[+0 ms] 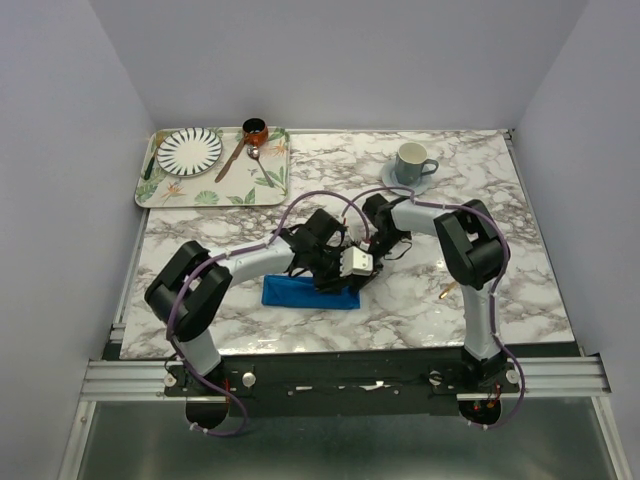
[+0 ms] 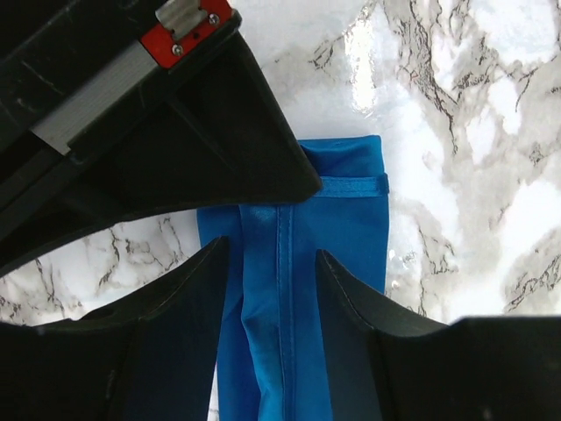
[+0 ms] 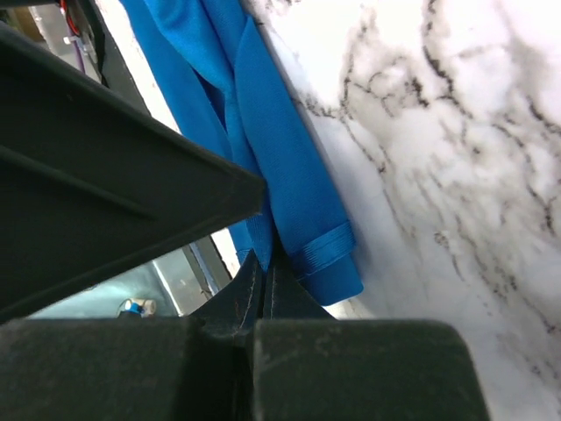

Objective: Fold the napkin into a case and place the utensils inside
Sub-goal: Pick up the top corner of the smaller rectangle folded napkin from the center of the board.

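Note:
The blue napkin (image 1: 305, 293) lies folded into a narrow strip on the marble table, in front of both arms. My left gripper (image 2: 273, 263) is open just above it, its fingers either side of the stitched seam of the napkin (image 2: 351, 219). In the top view the left gripper (image 1: 335, 275) is over the strip's right part. My right gripper (image 3: 266, 259) is shut on a fold of cloth at the end of the napkin (image 3: 289, 167), and its place is the strip's right end (image 1: 368, 266). A gold-coloured utensil (image 1: 447, 291) lies beside the right arm.
A leaf-patterned tray (image 1: 215, 198) at the back left holds a striped plate (image 1: 189, 149), a small brown pot (image 1: 255, 129) and a brown-handled spoon (image 1: 236, 155). A grey-green cup (image 1: 412, 162) on a saucer stands at the back right.

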Controlling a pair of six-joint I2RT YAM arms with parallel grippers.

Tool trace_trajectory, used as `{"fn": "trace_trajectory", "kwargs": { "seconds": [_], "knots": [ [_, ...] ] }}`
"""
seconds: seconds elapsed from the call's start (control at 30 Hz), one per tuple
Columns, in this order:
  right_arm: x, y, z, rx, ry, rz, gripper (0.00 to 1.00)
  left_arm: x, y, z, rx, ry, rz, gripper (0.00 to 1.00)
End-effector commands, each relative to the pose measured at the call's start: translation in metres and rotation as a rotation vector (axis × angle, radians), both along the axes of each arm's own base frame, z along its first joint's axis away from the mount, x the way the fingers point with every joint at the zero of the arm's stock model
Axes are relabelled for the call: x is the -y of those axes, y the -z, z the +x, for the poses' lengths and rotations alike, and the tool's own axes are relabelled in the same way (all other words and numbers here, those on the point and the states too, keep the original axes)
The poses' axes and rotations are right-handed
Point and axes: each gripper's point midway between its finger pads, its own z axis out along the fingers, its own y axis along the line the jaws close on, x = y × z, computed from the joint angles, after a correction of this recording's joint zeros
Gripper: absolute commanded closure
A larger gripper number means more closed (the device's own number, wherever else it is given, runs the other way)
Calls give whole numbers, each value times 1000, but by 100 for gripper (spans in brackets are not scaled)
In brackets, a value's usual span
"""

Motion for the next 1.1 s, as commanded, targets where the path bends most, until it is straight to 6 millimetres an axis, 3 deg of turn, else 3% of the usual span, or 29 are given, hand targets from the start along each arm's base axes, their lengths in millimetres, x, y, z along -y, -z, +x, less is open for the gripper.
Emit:
{"fn": "trace_trajectory", "kwargs": {
  "seconds": [0.0,0.17,0.27,0.7,0.73,0.77,0.87,1.07],
  "knots": [
    [-5,-15,-1,30,-12,68,99,8,-2,4,32,11,15,47],
    [-4,-21,-2,40,-14,93,99,11,2,5,34,5,37,48],
    [-3,-22,-1,41,-9,97,99,11,2,3,29,12,34,54],
    [-6,-20,8,19,26,94,98,5,1,-13,-77,-4,75,94],
    [-6,-18,10,17,29,86,95,5,2,-14,-87,-12,81,99],
    [-5,-15,11,16,33,69,84,5,3,-13,-94,-24,87,100],
    [-3,-12,11,10,42,49,70,3,4,-15,-125,-63,104,100],
    [1,-7,12,4,55,31,58,-4,8,-22,-206,-168,131,100]
  ]
}}
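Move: The left hand, open over the folded napkin, straddles its raised top edge, which lies about 1 cm to the right and 1 cm below. The napkin's right end is some 5 cm to this hand's right, level front to back and 3 cm down. The right hand already pinches the same edge, right at its fingertips, with that right end about 2 cm farther right, 2 cm back and 1 cm below. Right hand lifts the edge about 1 cm; left pinches it and eases back 1 cm as right opens. ##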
